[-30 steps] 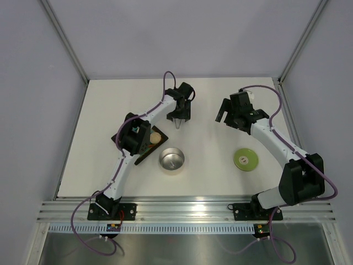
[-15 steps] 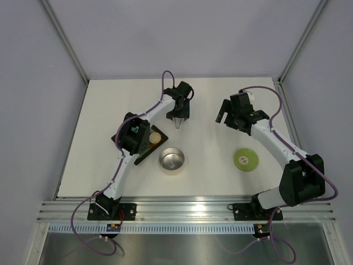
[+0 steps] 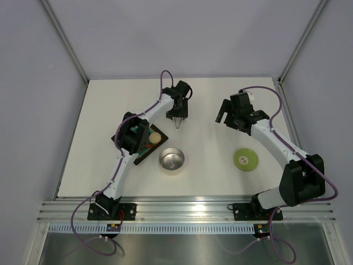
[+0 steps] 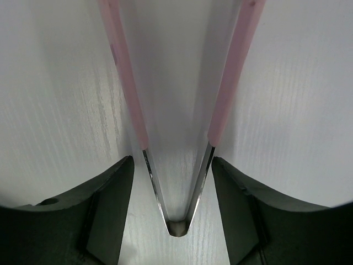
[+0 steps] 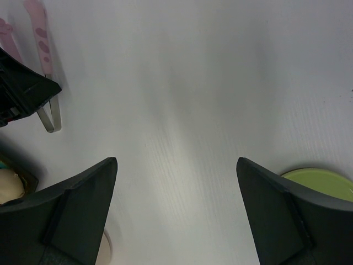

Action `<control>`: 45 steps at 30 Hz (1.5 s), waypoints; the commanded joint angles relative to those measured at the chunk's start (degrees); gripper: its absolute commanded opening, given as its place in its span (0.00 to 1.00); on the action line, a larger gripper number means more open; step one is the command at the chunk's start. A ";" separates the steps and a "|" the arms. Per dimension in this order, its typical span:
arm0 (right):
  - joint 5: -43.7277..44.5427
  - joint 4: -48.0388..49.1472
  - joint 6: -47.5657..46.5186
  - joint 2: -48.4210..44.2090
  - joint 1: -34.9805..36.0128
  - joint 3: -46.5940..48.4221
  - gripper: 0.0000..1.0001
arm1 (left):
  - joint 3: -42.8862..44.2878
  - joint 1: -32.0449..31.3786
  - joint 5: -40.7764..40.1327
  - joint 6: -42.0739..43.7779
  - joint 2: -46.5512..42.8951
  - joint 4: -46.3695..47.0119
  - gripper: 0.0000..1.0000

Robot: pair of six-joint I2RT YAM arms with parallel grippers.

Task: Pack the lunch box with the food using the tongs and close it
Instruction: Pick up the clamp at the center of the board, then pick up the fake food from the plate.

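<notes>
The pale-pink tongs [image 4: 176, 165] lie flat on the white table, their steel joined end [image 3: 177, 125] pointing toward the near edge. My left gripper [image 4: 172, 165] straddles that joined end, open, with a thin gap between each finger and the tong arm beside it. The steel lunch box [image 3: 172, 159] stands empty at mid-table, and its lime-green lid [image 3: 245, 159] lies apart to the right. Beige food [image 3: 156, 136] rests on the dark tray [image 3: 142, 157]. My right gripper [image 3: 226, 120] hovers open over bare table. In the right wrist view the tongs [image 5: 51, 118] and the lid [image 5: 320, 179] show at the edges.
The left arm's elbow [image 3: 134, 137] hangs over the tray and hides most of it. Grey walls with metal posts [image 3: 74, 61] close in the table on three sides. An aluminium rail [image 3: 187, 210] runs along the near edge.
My left gripper's jaws have drawn in slightly around the tongs, and the wrist has edged a little toward the back. The right arm has stayed put.
</notes>
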 commanded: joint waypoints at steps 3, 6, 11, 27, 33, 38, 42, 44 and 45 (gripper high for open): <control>-0.83 2.36 0.77 -1.05 0.17 0.11 0.97 | -2.63 -0.94 0.62 0.43 -2.37 1.56 0.62; -1.36 2.71 1.03 -0.70 0.17 -0.15 0.97 | -3.07 -1.12 0.36 0.69 -2.46 1.57 0.62; -1.71 2.89 1.38 -0.87 0.17 -0.51 0.97 | -2.90 -1.04 0.09 1.74 -2.11 1.65 0.37; -1.27 1.48 1.30 -3.86 0.09 -0.33 0.97 | -16.58 -0.86 -0.79 7.81 -23.44 2.27 0.00; -0.04 0.60 0.33 -4.12 0.09 0.20 0.97 | -29.85 -0.42 -0.61 9.21 -35.49 4.37 0.00; -0.66 0.78 0.07 -4.30 0.17 0.63 0.97 | -36.81 -0.42 0.53 9.31 -45.08 3.24 0.00; 1.27 0.95 -1.16 -3.95 0.09 0.81 0.97 | -43.32 -0.33 2.19 8.16 -52.11 4.55 0.00; 1.98 0.43 -1.25 -3.86 0.17 1.16 0.97 | -46.03 -0.42 2.64 7.55 -54.57 3.68 0.00; 1.89 0.43 -1.43 -3.95 0.09 1.16 0.97 | -46.92 -0.42 2.82 7.46 -56.93 2.81 0.00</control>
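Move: Straddled by the left hand's open fingers, the clamp lies with its middle about 3 cm ahead, level left-right, and roughly 1 cm below. The lunch box is about 10 cm back and 19 cm to the left, and the metal bowl some 20 cm back and 2 cm left, both about 1 cm lower. From the right hand, the clamp is around 13 cm ahead, 21 cm left and 13 cm down. Closing its fingers from both sides on the clamp's metal arms near the bent end, the left hand pinches them together. It then lifts while drawing back and to the left, about 14 cm up, 14 cm back and 9 cm left, towards the lunch box; the rise ends before the sideways and backward travel does. The wrist swings only slightly, and the fingers keep their hold. ##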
